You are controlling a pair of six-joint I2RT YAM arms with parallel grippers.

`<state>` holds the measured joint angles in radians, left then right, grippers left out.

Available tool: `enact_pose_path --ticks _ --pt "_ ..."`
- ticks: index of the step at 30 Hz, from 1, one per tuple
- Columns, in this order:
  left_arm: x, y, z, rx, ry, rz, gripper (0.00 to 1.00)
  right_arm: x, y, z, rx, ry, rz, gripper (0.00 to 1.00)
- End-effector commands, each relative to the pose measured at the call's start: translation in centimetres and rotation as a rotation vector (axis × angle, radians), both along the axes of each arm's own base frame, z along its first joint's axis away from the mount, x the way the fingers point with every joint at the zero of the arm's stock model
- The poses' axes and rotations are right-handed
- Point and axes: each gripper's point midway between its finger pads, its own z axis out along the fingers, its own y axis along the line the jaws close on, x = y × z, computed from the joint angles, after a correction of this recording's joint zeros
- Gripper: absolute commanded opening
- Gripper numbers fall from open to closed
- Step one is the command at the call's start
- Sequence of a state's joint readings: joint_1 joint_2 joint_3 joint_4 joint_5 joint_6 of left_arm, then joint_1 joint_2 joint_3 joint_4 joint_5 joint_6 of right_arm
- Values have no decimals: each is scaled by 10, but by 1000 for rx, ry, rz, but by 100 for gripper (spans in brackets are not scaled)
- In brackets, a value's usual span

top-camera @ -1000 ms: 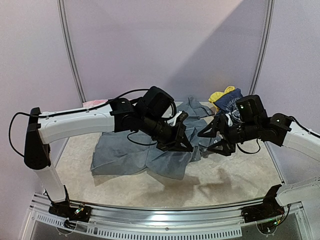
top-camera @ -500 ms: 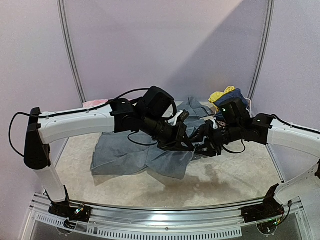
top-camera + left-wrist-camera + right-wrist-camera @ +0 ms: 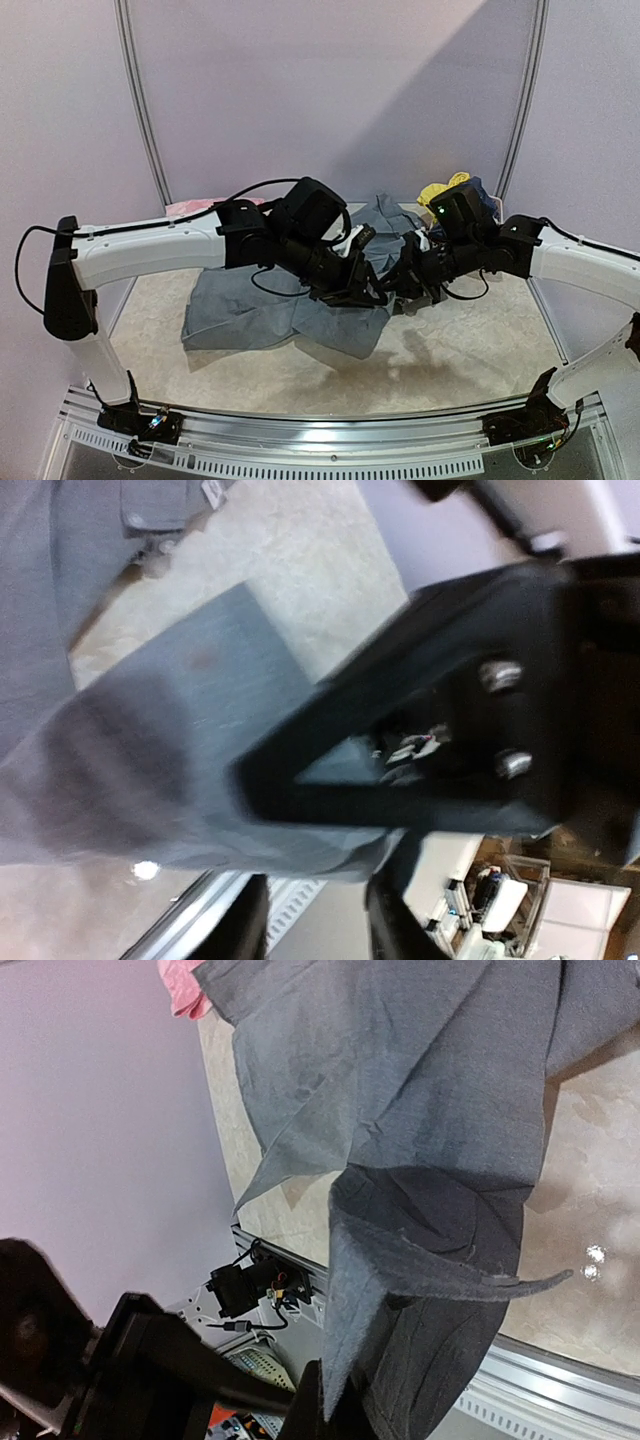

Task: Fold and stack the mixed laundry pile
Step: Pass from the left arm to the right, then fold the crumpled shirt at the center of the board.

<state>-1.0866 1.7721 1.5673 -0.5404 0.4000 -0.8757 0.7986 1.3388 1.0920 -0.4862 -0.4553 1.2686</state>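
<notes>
The grey collared shirt (image 3: 250, 310) lies spread over the middle left of the table, with one fold lifted at its right edge. My two grippers meet at that fold. The left gripper (image 3: 372, 292) stands open just below the cloth's edge (image 3: 330, 852), its fingers (image 3: 243, 920) apart with nothing between them. My right gripper (image 3: 398, 288) is shut on the raised fold of the shirt (image 3: 420, 1260), which hangs out of its jaws. At the back right, the rest of the laundry pile shows a yellow piece (image 3: 437, 190) and a navy top (image 3: 480, 188), partly hidden behind the right arm.
A pink cloth lies at the back left behind the left arm and shows as a pink corner (image 3: 180, 985). The metal front rail (image 3: 320, 440) runs along the near edge. Beige tabletop (image 3: 450, 360) lies in front of the right arm.
My right gripper swung left to meet the left one and shut on the shirt's lifted fold. The left gripper, shut on that fold before, has opened.
</notes>
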Motion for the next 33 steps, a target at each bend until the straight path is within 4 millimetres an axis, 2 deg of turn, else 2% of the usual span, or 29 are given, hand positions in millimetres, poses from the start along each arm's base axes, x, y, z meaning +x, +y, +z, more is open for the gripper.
enact_pose_path --ticks 1,4,9,13,16,18,21,23,27,30,33 --pt "-2 52 15 110 -100 81 41 -15 -19 22 -132 -139 154 0" --pt "2 96 14 203 -139 172 48 -25 -41 40 -231 -237 245 0" --pt "10 184 7 342 -166 389 54 -39 -75 89 -328 -458 377 0" --pt "11 253 -9 439 -127 553 54 -48 -99 144 -331 -699 400 0" --pt "8 291 -23 496 -99 634 56 -58 -114 178 -319 -815 398 0" --pt "4 313 -35 557 -66 679 57 -63 -122 193 -322 -868 407 0" --pt "1 330 -49 602 -29 716 58 -73 -131 206 -320 -926 433 0" --pt "1 332 -53 599 -17 729 59 -79 -136 215 -302 -962 436 0" --pt "1 332 -62 599 10 733 59 -105 -146 241 -203 -1024 439 0" --pt "-2 333 -69 621 34 719 59 -126 -150 245 -133 -980 469 0" --pt "-6 335 -71 636 43 712 59 -148 -153 235 -62 -855 494 0"
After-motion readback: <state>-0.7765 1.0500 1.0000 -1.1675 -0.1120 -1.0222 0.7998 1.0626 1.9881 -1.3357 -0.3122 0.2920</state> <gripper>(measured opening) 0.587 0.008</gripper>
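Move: The grey cloth's raised corner is already pinched in the right hand, right at its hand point; the left fingers, already parting, are still around that corner. On the table the cloth's near left corner lies about 43 cm left of the left hand, 4 cm ahead and 21 below, with the pink cloth also 44 cm left but 48 ahead. From the right hand the laundry basket stands some 32 cm ahead and 27 to the right, 15 below. The grey cloth's corner is hoisted by the right hand about 26 cm up, with some 14 cm to the right and 10 back, its grip kept shut while the wrist rolls about 60 degrees. The left hand opens wider, comes free of the corner and sweeps 33 cm left, rising slightly and then sinking, towards the near left corner as its fingers turn to point down. ##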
